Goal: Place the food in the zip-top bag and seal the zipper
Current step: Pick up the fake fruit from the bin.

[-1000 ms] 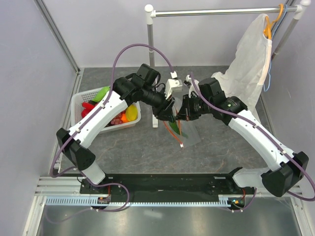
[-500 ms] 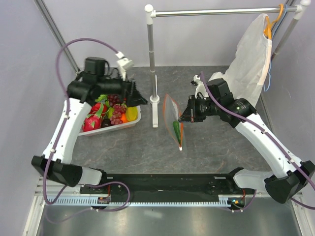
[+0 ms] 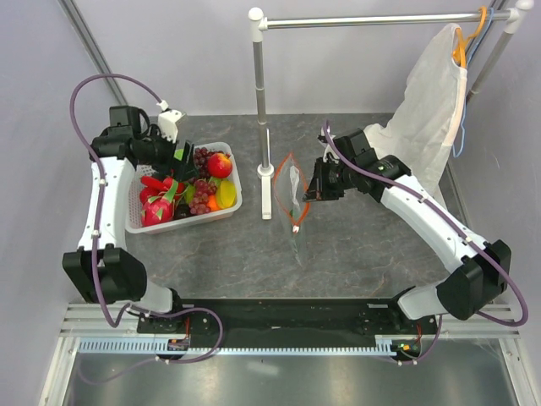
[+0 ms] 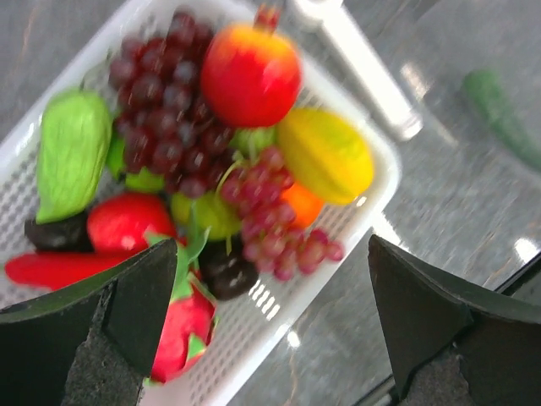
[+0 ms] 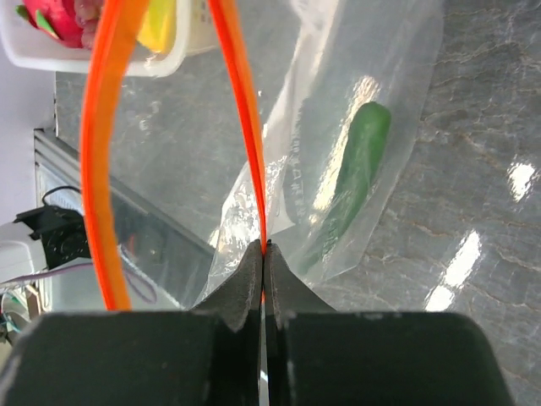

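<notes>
The food lies piled in a white slotted basket (image 3: 135, 222): a red fruit (image 4: 249, 72), purple grapes (image 4: 161, 110), a yellow piece (image 4: 325, 152) and a green piece (image 4: 72, 152). My left gripper (image 3: 182, 157) hovers over the basket's far side, open and empty (image 4: 272, 245). The clear zip-top bag (image 3: 294, 203) hangs mouth-open at table centre with one green piece (image 5: 355, 178) inside. My right gripper (image 3: 311, 191) is shut on its orange-red zipper (image 5: 245, 135), and the fingertips (image 5: 252, 264) pinch the strip. A white slider shows at the zipper's near end.
A white post (image 3: 264, 161) on a small foot stands just left of the bag. A large white garment cover (image 3: 427, 110) hangs from the rail at the back right. The basket's corner (image 5: 51, 46) shows beyond the bag.
My left arm has swung from the bag back over the basket, and its jaws have opened wide. The right gripper keeps its grip on the zipper, and the bag has shifted slightly left.
</notes>
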Controlling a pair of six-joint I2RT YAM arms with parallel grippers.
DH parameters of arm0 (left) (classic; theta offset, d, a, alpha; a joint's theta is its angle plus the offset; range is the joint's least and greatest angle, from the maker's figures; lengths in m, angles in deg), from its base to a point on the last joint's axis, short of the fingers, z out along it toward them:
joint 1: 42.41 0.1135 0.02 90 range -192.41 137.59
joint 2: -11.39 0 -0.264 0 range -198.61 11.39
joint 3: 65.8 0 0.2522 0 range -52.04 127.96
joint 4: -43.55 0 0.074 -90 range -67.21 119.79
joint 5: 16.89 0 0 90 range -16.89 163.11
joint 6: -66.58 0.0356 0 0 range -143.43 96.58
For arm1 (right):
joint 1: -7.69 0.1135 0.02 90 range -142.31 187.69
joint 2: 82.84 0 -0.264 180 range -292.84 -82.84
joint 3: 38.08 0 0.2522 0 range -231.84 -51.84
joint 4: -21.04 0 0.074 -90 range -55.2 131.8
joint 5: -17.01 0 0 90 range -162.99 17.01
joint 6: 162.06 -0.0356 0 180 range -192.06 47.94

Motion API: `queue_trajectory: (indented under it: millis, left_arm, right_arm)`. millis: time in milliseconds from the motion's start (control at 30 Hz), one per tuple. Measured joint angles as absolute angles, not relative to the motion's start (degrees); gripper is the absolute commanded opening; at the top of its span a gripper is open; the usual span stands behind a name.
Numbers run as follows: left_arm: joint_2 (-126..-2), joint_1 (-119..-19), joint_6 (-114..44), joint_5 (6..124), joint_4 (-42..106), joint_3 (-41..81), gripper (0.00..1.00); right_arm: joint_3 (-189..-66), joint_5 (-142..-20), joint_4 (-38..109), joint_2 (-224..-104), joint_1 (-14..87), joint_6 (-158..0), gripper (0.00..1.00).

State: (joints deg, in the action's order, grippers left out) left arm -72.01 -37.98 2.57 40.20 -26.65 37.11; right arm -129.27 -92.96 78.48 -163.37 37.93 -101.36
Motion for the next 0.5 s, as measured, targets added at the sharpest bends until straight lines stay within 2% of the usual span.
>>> queue_trajectory:
  millis: [300, 500]
  left_arm:
    - [-75.5, -25.5, 16.3, 45.2, -35.2, 34.0, 1.0]
    - [-75.1, -23.8, 22.1, 49.2, -35.2, 25.1, 0.99]
  right_arm:
    - [-129.3, -92.4, 76.8, -164.6, 37.9, -101.4, 0.0]
    - [-129.3, -92.5, 76.2, -164.7, 37.9, -101.4, 0.0]
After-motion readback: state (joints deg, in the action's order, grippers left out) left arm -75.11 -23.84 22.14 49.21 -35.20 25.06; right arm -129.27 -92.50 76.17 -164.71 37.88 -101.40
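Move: The dragon fruit lies about 12 cm to the left of the left gripper, roughly 2 cm back and some 18 cm below it. The dark round fruit sits some 6 cm to the right of the dragon fruit and 1 cm farther out; the red pepper is about 6 cm beyond the dragon fruit and 1 cm to its left; the small grapes are 12 cm to its right and 3 cm farther out. From the right gripper, the dragon fruit is roughly 44 cm left, 5 cm ahead and 15 cm below. Bring the left gripper down about 10 cm and equally far left over the bin towards the dragon fruit, drawing it back some 6 cm, mostly late as the leftward travel dies out. Tip the fingers to point more steeply down, some 20 degrees, and keep them wide open, still short of touching any fruit. ##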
